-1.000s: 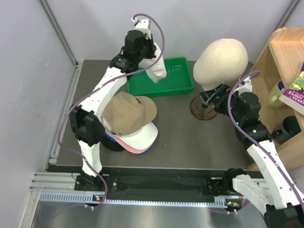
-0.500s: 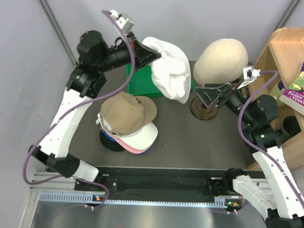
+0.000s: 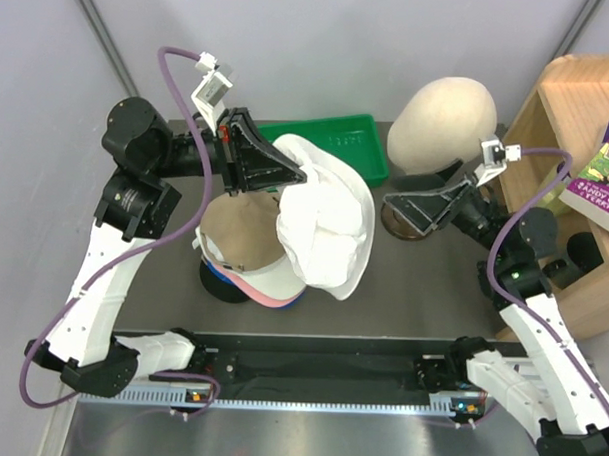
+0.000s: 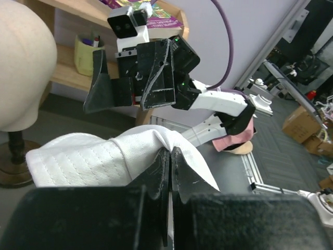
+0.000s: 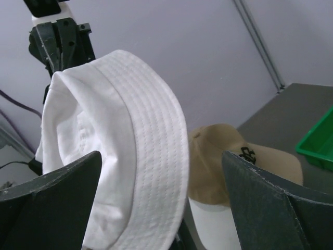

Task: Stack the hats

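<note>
A white hat hangs in the air from my left gripper, which is shut on a fold of its fabric. It droops over the right side of the stack of hats. That stack has a tan cap on top, with white, pink, blue and black edges showing below. My right gripper stands open to the right of the white hat, facing it and holding nothing. In the right wrist view the white hat fills the space ahead of the open fingers, with the tan cap behind it.
A cream mannequin head on a round wooden stand is right beside my right gripper. A green tray lies at the back. A wooden shelf with books stands at the right edge.
My left arm has swung the white hat from above the green tray forward and up, over the right side of the stack. My right gripper has opened a little wider and turned toward the hat.
</note>
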Robot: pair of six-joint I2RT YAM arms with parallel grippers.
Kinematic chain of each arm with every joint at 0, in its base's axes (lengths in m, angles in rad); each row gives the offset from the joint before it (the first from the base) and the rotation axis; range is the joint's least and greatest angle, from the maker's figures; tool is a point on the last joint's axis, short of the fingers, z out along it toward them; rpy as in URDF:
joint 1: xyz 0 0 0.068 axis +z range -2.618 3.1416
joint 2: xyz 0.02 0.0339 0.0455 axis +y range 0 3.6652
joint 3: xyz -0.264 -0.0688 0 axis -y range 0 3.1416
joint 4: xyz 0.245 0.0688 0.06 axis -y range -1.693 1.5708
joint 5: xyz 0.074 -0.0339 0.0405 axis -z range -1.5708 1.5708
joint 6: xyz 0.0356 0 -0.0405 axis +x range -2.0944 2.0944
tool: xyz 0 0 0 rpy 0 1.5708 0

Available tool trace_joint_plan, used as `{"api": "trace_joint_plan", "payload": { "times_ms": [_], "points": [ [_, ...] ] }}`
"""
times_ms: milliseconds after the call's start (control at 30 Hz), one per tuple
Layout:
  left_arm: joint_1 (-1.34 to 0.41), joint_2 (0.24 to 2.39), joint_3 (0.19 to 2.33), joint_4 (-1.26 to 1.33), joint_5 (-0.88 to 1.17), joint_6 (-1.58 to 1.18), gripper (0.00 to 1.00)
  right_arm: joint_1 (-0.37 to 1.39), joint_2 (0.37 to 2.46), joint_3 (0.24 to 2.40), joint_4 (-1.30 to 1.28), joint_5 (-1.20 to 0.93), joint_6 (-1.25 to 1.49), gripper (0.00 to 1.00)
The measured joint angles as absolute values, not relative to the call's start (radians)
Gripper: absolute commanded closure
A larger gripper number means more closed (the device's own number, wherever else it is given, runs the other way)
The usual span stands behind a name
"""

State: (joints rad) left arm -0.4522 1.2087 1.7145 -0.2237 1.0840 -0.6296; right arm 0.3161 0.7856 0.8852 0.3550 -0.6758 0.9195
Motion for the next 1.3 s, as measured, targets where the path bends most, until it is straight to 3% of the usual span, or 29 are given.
{"api": "trace_joint_plan", "payload": {
  "times_ms": [333, 700, 967, 1133, 1167, 1300],
  "points": [
    [-0.452, 1.209, 1.710, -0.149, 1.123, -0.721, 1.00, 0.466, 0.798, 0.838, 0.397, -0.669, 0.945, 0.04],
    [-0.452, 1.214, 1.711, -0.076, 1.159, -0.788, 1.00, 0.482, 0.889, 0.838, 0.423, -0.648, 0.922, 0.07],
    [-0.452, 1.220, 1.697, -0.050, 1.159, -0.786, 1.00, 0.484, 0.936, 0.838, 0.604, -0.683, 1.025, 0.62],
    [-0.452, 1.220, 1.673, -0.041, 1.137, -0.756, 1.00, 0.484, 0.936, 0.838, 0.675, -0.698, 1.079, 0.90],
    [-0.452, 1.220, 1.672, -0.047, 1.132, -0.748, 1.00, 0.484, 0.933, 0.838, 0.675, -0.697, 1.084, 1.00],
    [-0.452, 1.220, 1.671, -0.077, 1.104, -0.691, 1.00, 0.484, 0.907, 0.841, 0.637, -0.684, 1.076, 1.00]
  ]
}}
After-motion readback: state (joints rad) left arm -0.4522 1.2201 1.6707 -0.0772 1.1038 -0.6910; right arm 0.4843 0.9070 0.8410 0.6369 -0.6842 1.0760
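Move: The white hat hangs from the left fingers. Its middle is about 9 cm left of the right hand, 6 cm back and level with it, with the nearest brim edge only a few centimetres off. The foam head stands 14 cm ahead of the right hand and 9 cm to its right. From the left hand, the hat's middle is some 3 cm back, 4 cm right and 9 cm down; the hat stack is about 4 cm ahead, 11 cm left and 32 cm below. Leftward about 5 cm, first a little back and sinking some 3 cm, the open right hand goes to the free brim of the white hat; its fingers then shut and pinch the edge as the hand rises again and turns slightly counter-clockwise. The left hand keeps its pinch on the other side, easing back and up nearly 2 cm, then returning. ##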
